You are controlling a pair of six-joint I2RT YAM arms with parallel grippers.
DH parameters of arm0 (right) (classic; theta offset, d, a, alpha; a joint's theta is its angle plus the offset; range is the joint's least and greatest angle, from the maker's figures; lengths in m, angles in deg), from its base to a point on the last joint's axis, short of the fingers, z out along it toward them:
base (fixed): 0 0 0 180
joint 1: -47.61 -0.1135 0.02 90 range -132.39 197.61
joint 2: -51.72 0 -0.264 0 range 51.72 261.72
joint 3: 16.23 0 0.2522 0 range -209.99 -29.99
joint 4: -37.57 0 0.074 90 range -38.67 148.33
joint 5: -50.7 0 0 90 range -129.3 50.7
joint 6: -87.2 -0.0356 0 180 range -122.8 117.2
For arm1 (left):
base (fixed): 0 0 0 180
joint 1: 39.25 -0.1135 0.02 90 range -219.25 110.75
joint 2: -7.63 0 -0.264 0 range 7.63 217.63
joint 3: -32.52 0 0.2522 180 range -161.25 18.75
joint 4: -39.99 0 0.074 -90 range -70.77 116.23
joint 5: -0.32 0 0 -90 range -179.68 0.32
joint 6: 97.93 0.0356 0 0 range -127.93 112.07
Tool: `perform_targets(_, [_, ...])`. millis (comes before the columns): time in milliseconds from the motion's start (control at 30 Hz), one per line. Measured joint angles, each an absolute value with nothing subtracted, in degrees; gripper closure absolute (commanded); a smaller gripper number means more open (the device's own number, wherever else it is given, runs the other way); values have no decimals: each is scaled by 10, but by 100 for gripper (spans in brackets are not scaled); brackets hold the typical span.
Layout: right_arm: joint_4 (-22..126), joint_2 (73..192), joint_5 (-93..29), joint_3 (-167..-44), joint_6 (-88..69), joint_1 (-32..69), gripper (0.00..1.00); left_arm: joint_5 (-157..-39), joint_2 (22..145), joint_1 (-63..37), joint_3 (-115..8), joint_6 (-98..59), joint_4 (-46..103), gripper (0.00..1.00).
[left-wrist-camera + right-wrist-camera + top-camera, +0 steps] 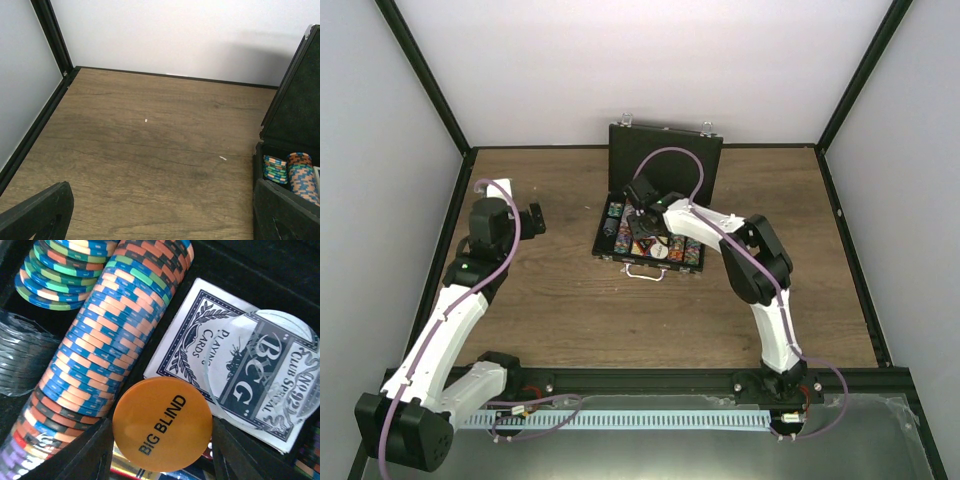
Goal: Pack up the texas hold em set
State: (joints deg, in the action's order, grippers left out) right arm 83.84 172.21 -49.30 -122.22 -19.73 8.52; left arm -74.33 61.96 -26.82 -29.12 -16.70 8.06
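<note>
The texas hold em set's black case (665,152) stands open at the back middle of the table, lid upright. Its tray holds rows of multicoloured chips (107,327) and a blue-backed card deck (197,335). A clear round disc (265,372) lies on the deck. My right gripper (161,447) hangs inside the tray, opening around an orange disc (161,422) marked BIG BLIND, just above the deck's near corner. My left gripper (165,215) stands open over bare wood, left of the case (295,100), with nothing between its fingers.
A silver handle (641,270) sticks out of the case's front edge. Black frame rails (430,95) and white walls close in the table on three sides. Green-blue chips (60,270) and a wrapped black stack (20,360) fill the tray's left end.
</note>
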Motion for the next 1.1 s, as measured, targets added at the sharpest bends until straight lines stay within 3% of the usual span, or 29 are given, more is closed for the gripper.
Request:
perform_targets(500, [825,1696,-500,-1199,-196,90,2,-743,622,-268,-291,-167,81,0])
perform_targets(800, [785,1496,-474,-1106,-187,118,0,-744,621,-268,-291,-167,81,0])
perform_targets(1100, [678,1417,-313,-975,-197,339,0,-745,624,-268,-291,-167,81,0])
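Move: The right hand already holds the orange BIG BLIND button low inside the case, with its resting spot about 1 cm straight below. From the hand, the card deck lies some 3 cm ahead and 2 cm right, the white button about 5 cm back and 3 cm right, and the left long chip row about 4 cm left, level with it. From the left hand, the spot is roughly 27 cm right, 8 cm ahead and 20 cm below. The right hand eases down just under 1 cm and opens its half-open fingers fully, letting go of the BIG BLIND button between the left long chip row and the near left corner of the card deck. It then lifts about 15 cm almost straight up and swings some 17 cm right, away from the button and towards the case's right side, sinking slightly at the end while the wrist rolls its left side up about 20 degrees and the fingers tip forward-up. ##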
